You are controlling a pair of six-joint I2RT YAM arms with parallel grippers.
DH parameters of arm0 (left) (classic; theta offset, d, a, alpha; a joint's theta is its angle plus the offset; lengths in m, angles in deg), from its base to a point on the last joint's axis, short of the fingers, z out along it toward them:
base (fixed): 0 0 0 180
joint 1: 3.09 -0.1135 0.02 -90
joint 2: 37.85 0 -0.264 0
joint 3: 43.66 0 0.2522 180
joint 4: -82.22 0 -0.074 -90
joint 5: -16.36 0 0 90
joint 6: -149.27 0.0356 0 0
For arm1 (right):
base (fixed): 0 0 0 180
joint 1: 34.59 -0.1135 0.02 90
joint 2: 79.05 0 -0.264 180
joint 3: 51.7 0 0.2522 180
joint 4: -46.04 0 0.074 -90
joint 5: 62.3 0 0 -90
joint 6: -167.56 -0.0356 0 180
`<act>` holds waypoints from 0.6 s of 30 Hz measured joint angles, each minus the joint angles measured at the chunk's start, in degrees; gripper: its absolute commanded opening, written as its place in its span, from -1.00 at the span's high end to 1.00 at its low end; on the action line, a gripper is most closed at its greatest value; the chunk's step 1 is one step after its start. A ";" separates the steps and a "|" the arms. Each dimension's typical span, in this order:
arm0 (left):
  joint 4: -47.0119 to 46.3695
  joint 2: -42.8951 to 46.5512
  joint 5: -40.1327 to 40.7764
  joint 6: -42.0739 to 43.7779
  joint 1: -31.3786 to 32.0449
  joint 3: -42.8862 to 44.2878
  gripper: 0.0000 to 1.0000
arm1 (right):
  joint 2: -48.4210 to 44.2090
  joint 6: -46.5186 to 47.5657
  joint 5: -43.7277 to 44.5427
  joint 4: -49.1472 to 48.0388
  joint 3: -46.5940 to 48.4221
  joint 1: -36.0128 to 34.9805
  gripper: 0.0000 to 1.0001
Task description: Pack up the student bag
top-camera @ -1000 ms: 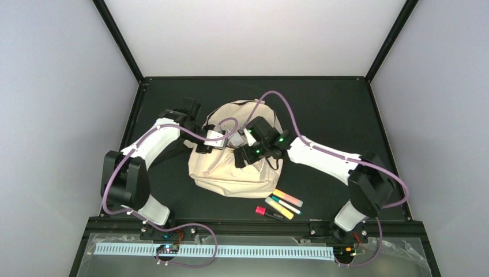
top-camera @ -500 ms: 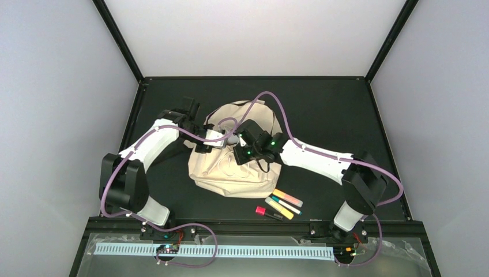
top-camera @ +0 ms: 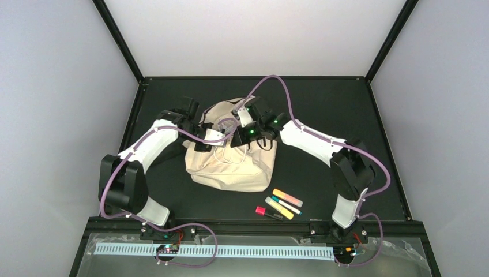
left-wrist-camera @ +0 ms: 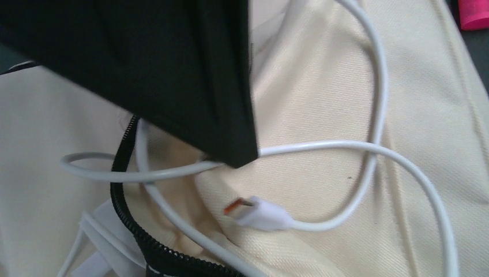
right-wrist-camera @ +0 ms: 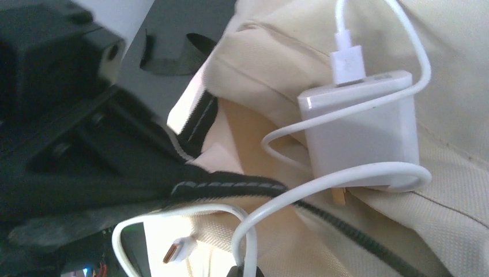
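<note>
The student bag, cream fabric with dark zippers, lies mid-table with its far end raised. My left gripper is shut on the bag's black zipper edge and holds the opening up. A white charger brick rests on the fabric by the opening. Its white cable loops over the bag, and the USB plug rests on the cloth. My right gripper is shut on that cable just above the bag. The left wrist view shows the cable and plug lying on the cream cloth.
Several highlighters and markers lie on the black table in front of the bag, to the right. A pink one shows at the corner of the left wrist view. Black frame posts rise at the table's far corners.
My right gripper closed on the white cable and moved toward the far side of the bag, drawing the cable up. The bag's top shifted slightly left. The left gripper kept its hold.
</note>
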 measured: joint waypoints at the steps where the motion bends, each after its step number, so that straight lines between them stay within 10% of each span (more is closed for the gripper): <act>1: -0.31 0.00 0.07 0.02 0.00 -0.22 0.97 | 0.96 -0.39 -1.25 -0.85 0.07 0.81 0.98; 18: -0.76 0.04 -0.83 -1.68 0.00 -0.50 0.97 | -4.39 -1.95 -10.73 -9.49 -3.87 5.42 0.52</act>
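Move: My right hand holds the charger cable just over the bag's pocket. The white charger in the pocket mouth lies about 5 cm ahead of this hand, 4 cm left and 5 cm lower. The cable's loose plug is roughly 3 cm back, 1 cm left and 5 cm below; the zip edge pinched by my left hand sits some 4 cm left, 2 cm back and 2 cm below. From my left hand the charger is about 6 cm ahead, 1 cm right and 4 cm below. My right hand first carries the cable about 2.5 cm forward over the pocket, dipping slightly, then lifts some 5 cm with a small draw back and to the right. As it rises, the fingertips tip up about 10 degrees and the fingers part to roughly a quarter open, easing their grip on the cable. My left hand stays put and keeps its pinch on the zip edge. ##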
